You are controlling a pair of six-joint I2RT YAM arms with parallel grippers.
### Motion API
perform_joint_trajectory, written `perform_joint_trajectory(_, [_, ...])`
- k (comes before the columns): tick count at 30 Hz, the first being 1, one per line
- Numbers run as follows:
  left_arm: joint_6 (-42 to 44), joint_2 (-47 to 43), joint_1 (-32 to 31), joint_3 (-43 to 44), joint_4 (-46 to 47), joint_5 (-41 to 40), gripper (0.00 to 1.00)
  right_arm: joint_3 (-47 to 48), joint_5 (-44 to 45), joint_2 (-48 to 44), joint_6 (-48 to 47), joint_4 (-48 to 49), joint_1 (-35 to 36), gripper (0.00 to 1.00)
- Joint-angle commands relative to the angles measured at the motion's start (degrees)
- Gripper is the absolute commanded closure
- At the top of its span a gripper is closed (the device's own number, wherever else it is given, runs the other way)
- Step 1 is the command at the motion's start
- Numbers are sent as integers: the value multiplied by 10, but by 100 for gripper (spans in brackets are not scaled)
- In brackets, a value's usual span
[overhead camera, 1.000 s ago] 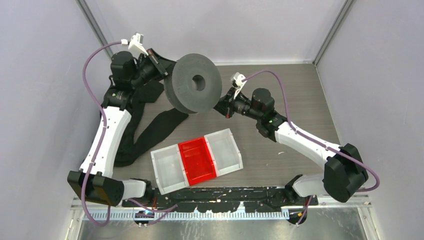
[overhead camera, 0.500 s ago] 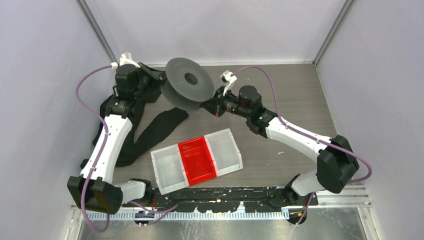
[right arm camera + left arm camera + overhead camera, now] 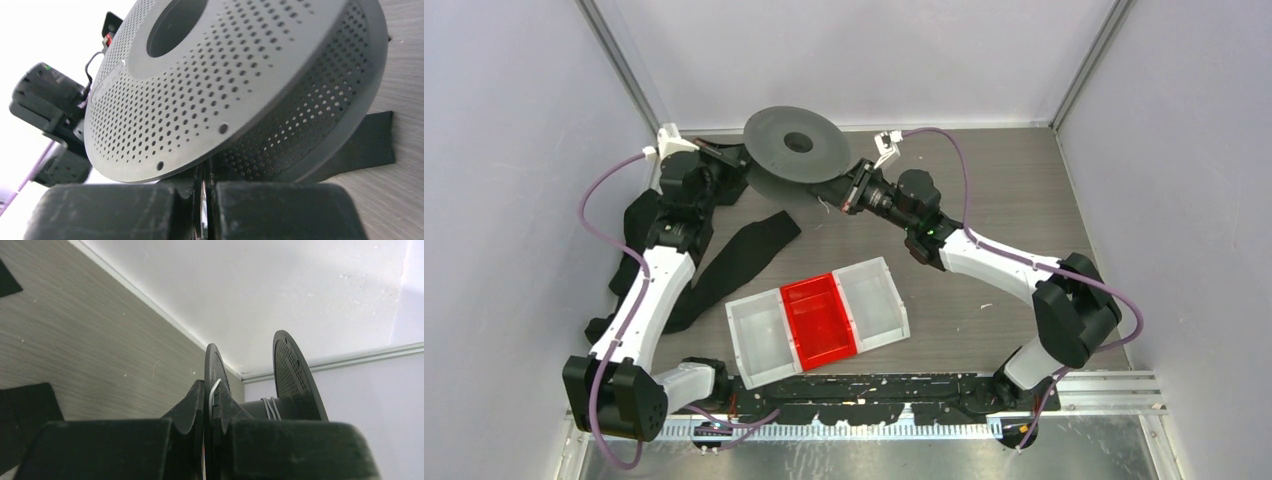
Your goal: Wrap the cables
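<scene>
A dark grey perforated spool [image 3: 796, 148] hangs nearly flat at the back of the table, between my two grippers. My left gripper [image 3: 742, 162] is shut on the rim of one spool flange [image 3: 216, 365], and a thin white cable [image 3: 215, 390] is pinched against that rim. A few cable turns [image 3: 272, 407] lie round the hub. My right gripper [image 3: 836, 192] is at the spool's right rim, under the flange [image 3: 225, 85]. Its jaws are shut with a thin pale strip, apparently the cable [image 3: 203, 187], between them. A short bit of white cable [image 3: 822, 207] shows by its tip.
A crumpled black cloth [image 3: 734, 255] lies on the table's left half. A three-compartment tray [image 3: 876, 300] with a red middle bin [image 3: 819, 318] sits near the front centre. The back wall is just behind the spool.
The spool has gone from tilted upright to nearly flat near the back wall. Both arms moved with it, still gripping.
</scene>
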Motion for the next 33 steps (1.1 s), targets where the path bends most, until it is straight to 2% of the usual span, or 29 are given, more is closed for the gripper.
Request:
perform_joint_trajectory(1, [24, -3, -10, -18, 136, 40, 100, 36, 15, -5, 124, 91, 0, 99])
perform_joint_trajectory(5, [-10, 2, -10, -58, 232, 36, 100, 6, 62, 9, 229, 155, -6, 100])
perform_joint_trajectory(9, [-28, 10, -10, -81, 279, 35, 100, -14, 99, 35, 320, 223, -12, 99])
perform_joint_trajectory(18, [-50, 31, -10, -144, 412, 30, 100, -37, 206, 87, 511, 305, -15, 99])
perform_joint_trajectory(28, [-84, 109, -10, -187, 590, 42, 100, -45, 194, 106, 754, 236, -17, 99])
perform_joint_trajectory(33, [-111, 175, -11, -199, 709, 71, 100, -34, 164, 98, 828, 184, -17, 100])
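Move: The left hand holds the grey spool by one flange; the spool's middle is about 9 cm to its right and 2 cm ahead, roughly level. From the right hand that middle lies some 6 cm ahead and 4 cm left. The black cloth's end is about 14 cm behind the left hand and 33 cm below; the tray sits some 30 cm behind and 30 cm below the right hand, about 1 cm left. Right hand rolls and swings about 7 cm forward beside the spool, cable pinched, while left tips its flange up. ##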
